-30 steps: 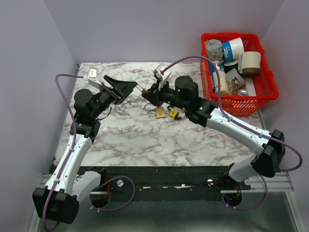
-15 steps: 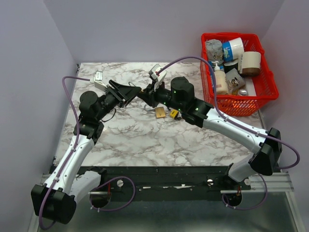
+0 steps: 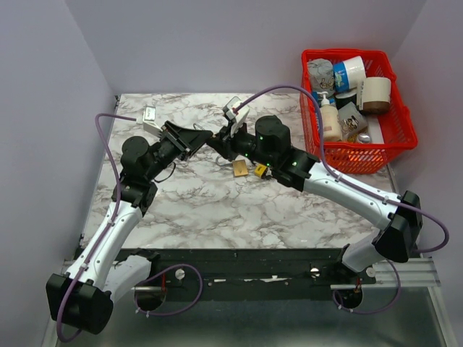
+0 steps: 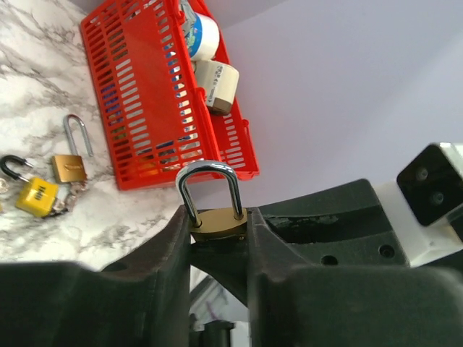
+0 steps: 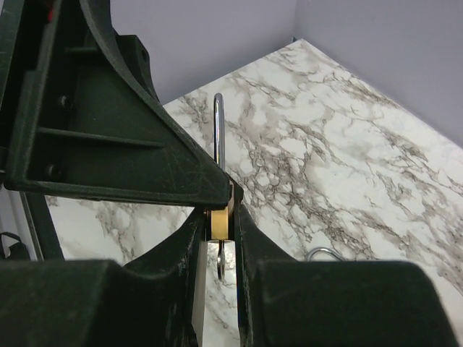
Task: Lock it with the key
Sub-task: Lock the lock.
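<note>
A small brass padlock (image 4: 219,223) with a closed silver shackle (image 4: 210,168) is held in the air above the back of the table. My left gripper (image 4: 218,215) is shut on its body, a finger pressed on each side. My right gripper (image 5: 221,217) is shut on the same padlock (image 5: 220,223) across its flat faces. The shackle (image 5: 218,130) points up. A thin metal key (image 5: 226,259) hangs edge-on from its underside. In the top view the two grippers meet tip to tip, left (image 3: 203,137) against right (image 3: 216,142), and hide most of the padlock.
A second brass padlock (image 3: 239,168) with an open shackle and a yellow padlock (image 3: 259,170) lie on the marble table (image 3: 217,210) under the right arm. A red basket (image 3: 394,134) of containers stands at the back right corner.
My left gripper has moved right to meet the right gripper, and its jaws have closed from wide open onto the padlock. The right gripper shifted slightly left, still holding the padlock.
</note>
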### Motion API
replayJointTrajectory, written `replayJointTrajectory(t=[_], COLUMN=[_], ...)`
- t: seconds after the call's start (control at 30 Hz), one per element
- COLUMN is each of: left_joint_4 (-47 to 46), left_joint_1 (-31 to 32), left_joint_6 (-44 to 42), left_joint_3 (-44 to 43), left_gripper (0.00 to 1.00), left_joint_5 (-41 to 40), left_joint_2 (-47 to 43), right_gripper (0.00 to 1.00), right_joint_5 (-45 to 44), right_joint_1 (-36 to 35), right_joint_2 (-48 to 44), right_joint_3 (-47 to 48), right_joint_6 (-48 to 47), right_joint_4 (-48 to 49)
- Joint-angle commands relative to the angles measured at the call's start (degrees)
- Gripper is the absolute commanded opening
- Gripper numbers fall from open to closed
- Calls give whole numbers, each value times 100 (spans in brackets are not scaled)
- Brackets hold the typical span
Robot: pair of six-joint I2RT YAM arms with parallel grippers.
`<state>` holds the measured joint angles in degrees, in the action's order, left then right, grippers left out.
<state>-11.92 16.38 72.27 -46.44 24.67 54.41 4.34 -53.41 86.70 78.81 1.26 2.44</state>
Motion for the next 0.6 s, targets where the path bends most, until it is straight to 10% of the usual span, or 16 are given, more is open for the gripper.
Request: replayJointTrajectory(t=[0.0, 0.1, 0.37, 0.57], left_joint_4=[-4, 128, 383, 621], left_joint_1=[84, 84, -73, -100], left_joint_6=[-134, -222, -459, -495], left_joint_3=[47, 56, -32, -94], left_gripper=[15, 0, 0, 0], left_joint_5=[74, 73, 109, 205], left_joint_2=[-36, -115, -212, -212], right_gripper=[6, 17, 61, 57], right_joint_5=[-38, -3, 418, 928], right_joint_1=[-47, -47, -3, 252], right_joint_2=[-65, -205, -645, -917], right_joint_3=[-119, -277, -612, -656], right_joint_6=[-231, -301, -468, -424], right_joint_4=[293, 214, -391, -999])
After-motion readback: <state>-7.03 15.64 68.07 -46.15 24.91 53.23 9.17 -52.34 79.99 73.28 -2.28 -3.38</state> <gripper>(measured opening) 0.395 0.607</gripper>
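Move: Between the two sets of fingers hangs the small padlock with its key: its middle is about 1 cm ahead and 2 cm to the left of the right hand, and about 1 cm ahead of and level with the left. From the right hand, the large brass padlock lies on the table some 7 cm ahead, 6 cm to the right, and the yellow padlock roughly 6 cm ahead and 14 cm to the right, both some 28 cm below. Opening its fingers, the right hand lets go of the key end of the small padlock, first sinking about 2 cm and then drawing away to the right and back by some 3 cm each, staying open. The left keeps its pinch on the padlock's body and sinks about 1.5 cm with it. ##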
